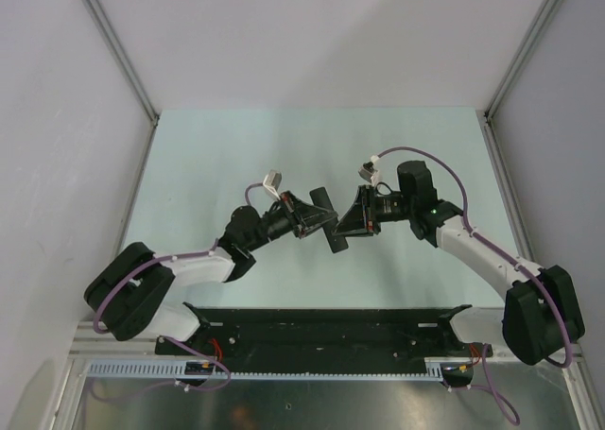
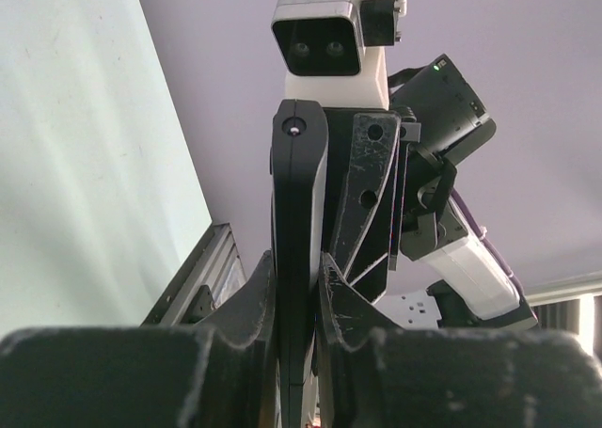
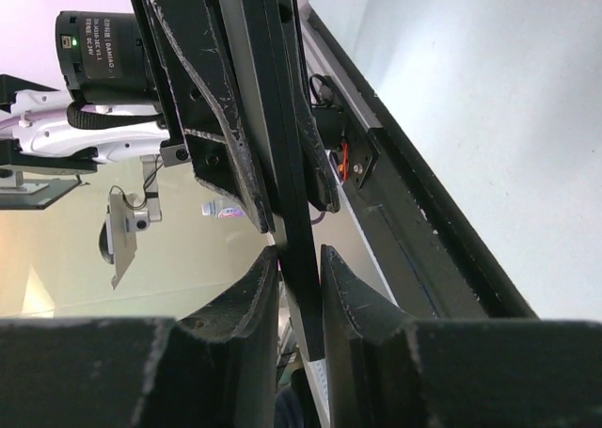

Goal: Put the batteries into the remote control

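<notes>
The remote control [image 1: 327, 219], a slim black bar, hangs edge-on in mid-air over the middle of the table, held from both sides. My left gripper [image 1: 310, 220] is shut on it from the left; in the left wrist view the remote control [image 2: 299, 183] rises straight up between the left gripper [image 2: 297, 282] fingers. My right gripper [image 1: 344, 224] is shut on it from the right; in the right wrist view the bar [image 3: 293, 202] passes between the right gripper [image 3: 299, 270] fingers at its lower end. The batteries are not in view.
The pale green table [image 1: 236, 146] lies under both arms, walled by white panels left, right and behind. A black base plate [image 1: 321, 331] with an aluminium rail runs along the near edge. Each wrist view shows the other arm's fingers [image 2: 372, 179] close by.
</notes>
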Controlling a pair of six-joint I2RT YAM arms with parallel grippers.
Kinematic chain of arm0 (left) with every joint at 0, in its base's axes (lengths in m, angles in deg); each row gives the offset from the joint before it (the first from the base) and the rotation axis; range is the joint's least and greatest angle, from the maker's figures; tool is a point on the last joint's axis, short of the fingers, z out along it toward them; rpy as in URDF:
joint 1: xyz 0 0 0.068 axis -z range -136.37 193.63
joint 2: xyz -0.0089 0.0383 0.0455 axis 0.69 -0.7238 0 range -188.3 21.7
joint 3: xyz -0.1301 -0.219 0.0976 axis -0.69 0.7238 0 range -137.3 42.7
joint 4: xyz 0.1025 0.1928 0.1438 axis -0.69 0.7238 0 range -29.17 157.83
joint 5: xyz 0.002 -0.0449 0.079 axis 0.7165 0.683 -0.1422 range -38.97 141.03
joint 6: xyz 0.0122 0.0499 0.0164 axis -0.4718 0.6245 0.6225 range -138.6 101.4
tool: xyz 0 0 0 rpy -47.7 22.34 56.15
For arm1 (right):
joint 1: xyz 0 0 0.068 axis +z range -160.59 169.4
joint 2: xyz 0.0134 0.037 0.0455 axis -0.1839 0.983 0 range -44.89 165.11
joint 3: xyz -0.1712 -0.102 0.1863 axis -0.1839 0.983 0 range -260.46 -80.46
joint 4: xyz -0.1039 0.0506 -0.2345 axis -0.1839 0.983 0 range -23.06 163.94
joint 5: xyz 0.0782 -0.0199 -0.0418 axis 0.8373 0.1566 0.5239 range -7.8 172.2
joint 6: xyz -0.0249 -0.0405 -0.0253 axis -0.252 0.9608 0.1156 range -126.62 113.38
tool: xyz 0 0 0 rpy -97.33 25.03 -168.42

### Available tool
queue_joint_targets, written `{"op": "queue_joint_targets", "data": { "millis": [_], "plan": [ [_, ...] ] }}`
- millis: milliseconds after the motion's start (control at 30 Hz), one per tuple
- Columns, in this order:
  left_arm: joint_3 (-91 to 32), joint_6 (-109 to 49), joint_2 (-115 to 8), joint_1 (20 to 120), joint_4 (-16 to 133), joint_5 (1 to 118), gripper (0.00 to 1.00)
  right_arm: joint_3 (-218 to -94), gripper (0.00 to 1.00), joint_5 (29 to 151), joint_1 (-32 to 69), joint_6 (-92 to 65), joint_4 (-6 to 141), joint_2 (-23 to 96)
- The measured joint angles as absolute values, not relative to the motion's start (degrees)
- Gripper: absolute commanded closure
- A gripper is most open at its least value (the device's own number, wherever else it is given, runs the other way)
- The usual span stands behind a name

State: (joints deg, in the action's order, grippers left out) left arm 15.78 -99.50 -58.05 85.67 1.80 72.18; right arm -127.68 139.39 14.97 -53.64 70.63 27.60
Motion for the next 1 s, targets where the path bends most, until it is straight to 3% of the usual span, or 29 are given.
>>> {"op": "queue_joint_targets", "data": {
  "millis": [200, 233, 333, 567, 833, 1000],
  "plan": [
    [16.15, -99.54, -57.83, 86.19, 1.74, 70.87, 1.0, -127.46, 0.98, 140.42, 14.64, -54.47, 69.64, 28.12],
    [16.33, -99.54, -57.7, 86.28, 1.72, 70.61, 1.0, -127.46, 0.85, 140.62, 14.64, -54.54, 69.53, 28.3],
    [16.55, -99.5, -57.52, 86.37, 1.72, 70.28, 1.0, -127.37, 0.57, 141.03, 14.62, -54.6, 69.18, 28.38],
    [16.11, -99.35, -57.65, 86.26, 0.86, 75.04, 1.0, -127.42, 0.29, 136.44, 14.38, -53.38, 70.54, 25.39],
    [14.58, -96.83, -57.81, 81.36, 4.62, 83.22, 1.0, -128.75, 0.25, 125.95, 11.27, -48.7, 78.03, 16.84],
    [4.79, -82.8, -56.19, 78.7, 31.16, 77.01, 1.0, -129.14, 0.28, 111.57, 13.22, -43.7, 87.7, 10.88]
  ]
}}
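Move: Between the two grippers hangs the closed-up remote control, pinched by both. Its middle lies roughly level with the left hand point, 0 cm ahead and 0 to the side. From the right hand, the remote's middle is about 2 cm ahead and 2 cm to the left, at about its own height. The remote's near end is some 4 cm back of the right hand and about 1 cm to its right. Letting go of the near part of the remote, the right fingers, at first still holding, spread wide; that hand goes slightly forward and up, then about 6 cm right and finally a little down, its fingertips swinging forward some 20 degrees and dipping. The left hand keeps its pinch, eases back about 2 cm, then carries the remote forward past its starting place, down and slightly left, rolling its left side up. ##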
